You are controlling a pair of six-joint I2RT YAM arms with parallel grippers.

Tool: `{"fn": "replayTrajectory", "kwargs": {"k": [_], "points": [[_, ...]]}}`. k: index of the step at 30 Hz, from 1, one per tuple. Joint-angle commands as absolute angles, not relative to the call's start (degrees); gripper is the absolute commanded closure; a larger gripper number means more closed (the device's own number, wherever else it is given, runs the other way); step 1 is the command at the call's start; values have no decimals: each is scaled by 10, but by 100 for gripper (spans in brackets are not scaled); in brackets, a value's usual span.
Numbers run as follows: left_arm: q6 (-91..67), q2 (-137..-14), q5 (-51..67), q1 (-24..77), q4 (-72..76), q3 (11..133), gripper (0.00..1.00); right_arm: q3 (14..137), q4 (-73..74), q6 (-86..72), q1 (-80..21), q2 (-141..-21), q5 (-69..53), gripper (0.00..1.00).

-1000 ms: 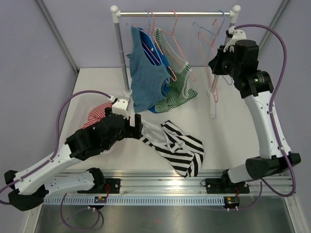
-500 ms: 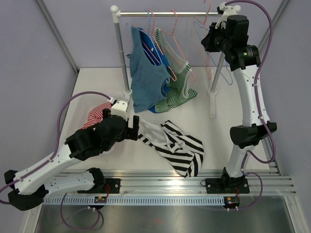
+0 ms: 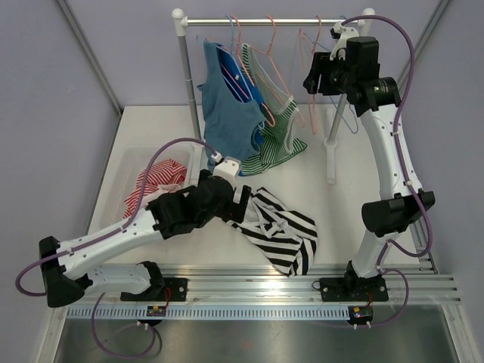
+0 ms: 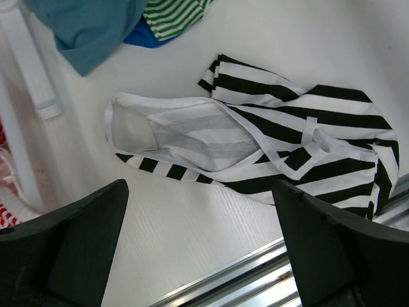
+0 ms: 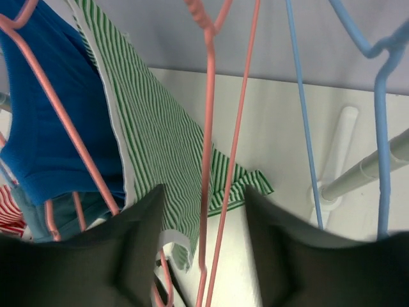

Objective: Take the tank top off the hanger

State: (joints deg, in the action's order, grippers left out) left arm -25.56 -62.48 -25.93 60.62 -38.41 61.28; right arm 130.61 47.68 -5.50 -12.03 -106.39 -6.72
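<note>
A black-and-white striped tank top lies crumpled on the table, off any hanger. My left gripper hovers open well above its left end, holding nothing. Up at the rail, my right gripper is open, with the wires of an empty pink hanger passing between its jaws without touching them. A green striped tank top and a blue tank top hang on pink hangers further left.
The rack's rail spans two white posts. An empty blue hanger hangs at the right end. A clear bin at left holds a red striped garment. A metal rail runs along the table's near edge.
My right arm moved left along the rail, and its jaws opened off the pink hanger, which now hangs there. My left arm swung right over the striped tank top.
</note>
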Motion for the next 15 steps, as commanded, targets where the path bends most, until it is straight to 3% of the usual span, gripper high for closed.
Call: {"fn": "replayTrajectory", "kwargs": {"k": [1, 3, 5, 15], "points": [[-230, -664, -220, 621, -308, 621, 1, 1292, 449, -47, -117, -980, -77, 31], [-195, -678, -200, 628, -269, 614, 1, 1281, 449, -46, -117, -958, -76, 20], [-172, -700, -169, 629, -244, 605, 1, 1260, 453, -42, -117, -922, -77, 1], [-105, -887, -44, 630, -178, 627, 1, 1103, 481, -48, -117, -702, -89, 1]]}}
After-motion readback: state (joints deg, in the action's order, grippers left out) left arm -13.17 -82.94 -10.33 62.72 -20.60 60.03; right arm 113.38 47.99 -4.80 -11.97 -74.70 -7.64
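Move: From the left hand, the black-striped tank top lies on the table about 12 cm right, level fore and aft, some 20 cm below; the red-striped one in the bin is 25 cm left, 15 ahead, 19 below. The empty pink hanger's middle hangs about 2 cm ahead of the right hand, straight in line and 8 lower; the green-striped tank top hangs some 10 cm left of that hand, level with it fore and aft, 14 lower. Bring the left gripper right about 10 cm over the black-striped tank top and sink nearly as far, fastest at the end, turning clockwise some 20 degrees with the fingers kept wide open. Meanwhile open the right fingers fully around the pink hanger and draw that hand back and up, away from rod and hanger, tilting the fingertips up. ##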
